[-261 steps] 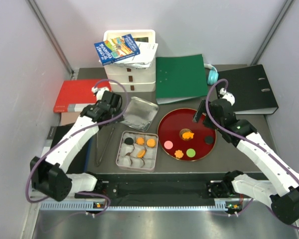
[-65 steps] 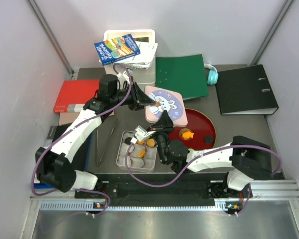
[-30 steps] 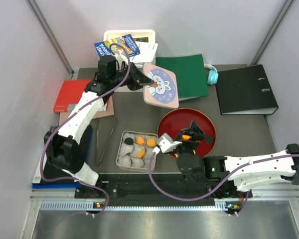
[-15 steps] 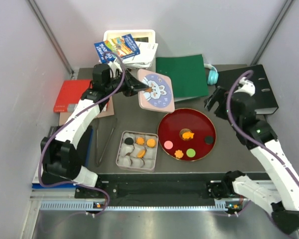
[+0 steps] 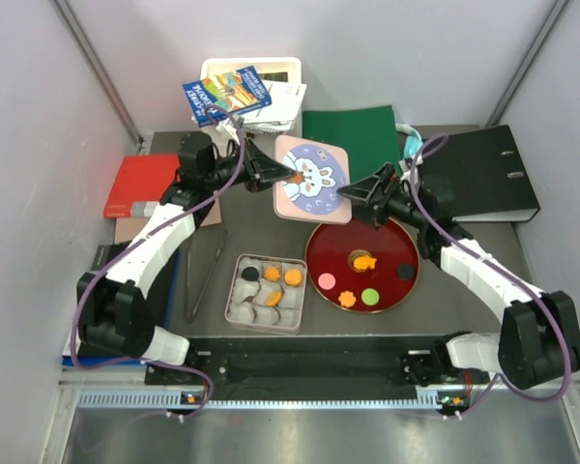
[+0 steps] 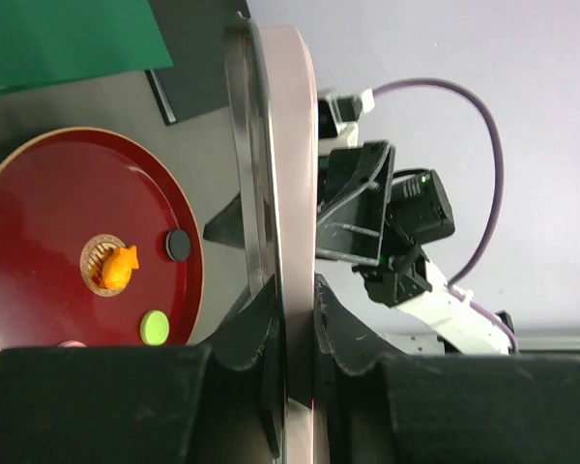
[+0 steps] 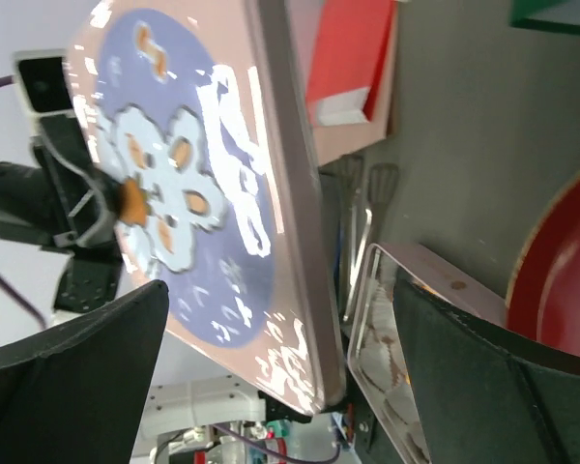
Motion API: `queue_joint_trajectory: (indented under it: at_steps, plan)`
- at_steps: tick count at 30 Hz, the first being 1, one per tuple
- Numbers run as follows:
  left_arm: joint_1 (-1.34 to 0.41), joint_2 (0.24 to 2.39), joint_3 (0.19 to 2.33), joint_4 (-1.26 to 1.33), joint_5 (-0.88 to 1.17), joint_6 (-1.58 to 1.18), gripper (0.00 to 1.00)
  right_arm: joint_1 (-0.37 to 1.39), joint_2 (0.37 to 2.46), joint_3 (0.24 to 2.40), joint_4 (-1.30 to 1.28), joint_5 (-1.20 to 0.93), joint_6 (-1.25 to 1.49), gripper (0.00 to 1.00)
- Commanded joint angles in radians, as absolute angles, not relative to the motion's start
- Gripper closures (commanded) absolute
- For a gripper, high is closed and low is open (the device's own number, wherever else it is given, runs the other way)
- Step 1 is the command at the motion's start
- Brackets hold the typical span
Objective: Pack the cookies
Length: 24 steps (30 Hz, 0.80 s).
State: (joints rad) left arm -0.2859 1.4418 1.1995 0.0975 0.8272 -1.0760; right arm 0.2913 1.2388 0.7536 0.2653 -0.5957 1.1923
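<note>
My left gripper (image 5: 282, 177) is shut on the left edge of a pink tin lid (image 5: 314, 188) printed with a rabbit, held tilted in the air above the table's middle. In the left wrist view the lid (image 6: 282, 145) stands edge-on between the fingers (image 6: 261, 329). My right gripper (image 5: 353, 196) is open, with the lid's (image 7: 193, 193) right edge between its spread fingers (image 7: 77, 367). Cookies lie on a red plate (image 5: 387, 253): orange (image 5: 363, 261), black (image 5: 404, 272), pink (image 5: 327, 281), green (image 5: 370, 297). The open tin (image 5: 229, 300) holds orange (image 5: 293, 276) and black (image 5: 249, 275) cookies in paper cups.
Metal tongs (image 5: 205, 275) lie left of the tin. A red book (image 5: 150, 184) is at the left, a green folder (image 5: 353, 145) and a black binder (image 5: 488, 174) at the back, with teal headphones (image 5: 411, 145) between them. White drawers (image 5: 251, 87) carry booklets.
My right arm has swung in from the back right, and its open jaws now straddle the lid's right edge. The left gripper has carried the lid slightly rightward.
</note>
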Motion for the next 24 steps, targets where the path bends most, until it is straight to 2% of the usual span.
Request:
queue_joint_trajectory:
  at_steps: [1, 6, 15, 18, 22, 24]
  plan:
    - [-0.299, 1.404, 1.174, 0.229, 0.874, -1.112, 1.00, 0.285, 1.276, 0.785, 0.581, -0.670, 1.275, 0.01]
    - [-0.299, 1.410, 1.160, 0.238, 0.877, -1.118, 1.00, 0.285, 1.383, 0.805, 0.747, -0.675, 1.310, 0.06]
    - [-0.301, 1.427, 1.146, 0.256, 0.888, -1.124, 1.00, 0.285, 1.503, 0.842, 0.884, -0.736, 1.364, 0.39]
    - [-0.298, 1.436, 1.144, 0.247, 0.885, -1.121, 1.00, 0.285, 1.500, 0.842, 0.881, -0.744, 1.358, 0.46]
    - [-0.298, 1.447, 1.143, 0.239, 0.880, -1.117, 0.98, 0.285, 1.485, 0.836, 0.867, -0.747, 1.341, 0.50]
    - [-0.298, 1.450, 1.146, 0.235, 0.882, -1.109, 0.95, 0.285, 1.476, 0.834, 0.862, -0.749, 1.335, 0.55]
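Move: Between the two hands hangs the pink tin lid, already pinched by the left, which has its middle some 6 cm to the right, 1 cm back and 3 cm lower. From the wide-open right hand the lid's middle lies about 9 cm left, 4 cm ahead and 3 cm higher. Well below the right hand, about 22 cm down, are the red tray, 5 cm back and 4 cm right, and the cookie tin, 14 cm back and 20 cm left. Reaching about 5 cm forward, left and slightly up, the right hand brings its fingers astride the lid's near right edge, their tips tilting up some 15 degrees, and closes from wide open to about half; a firm pinch can't be made out. The left hand keeps its grip on the opposite edge, easing about 1 cm back, right and down. ##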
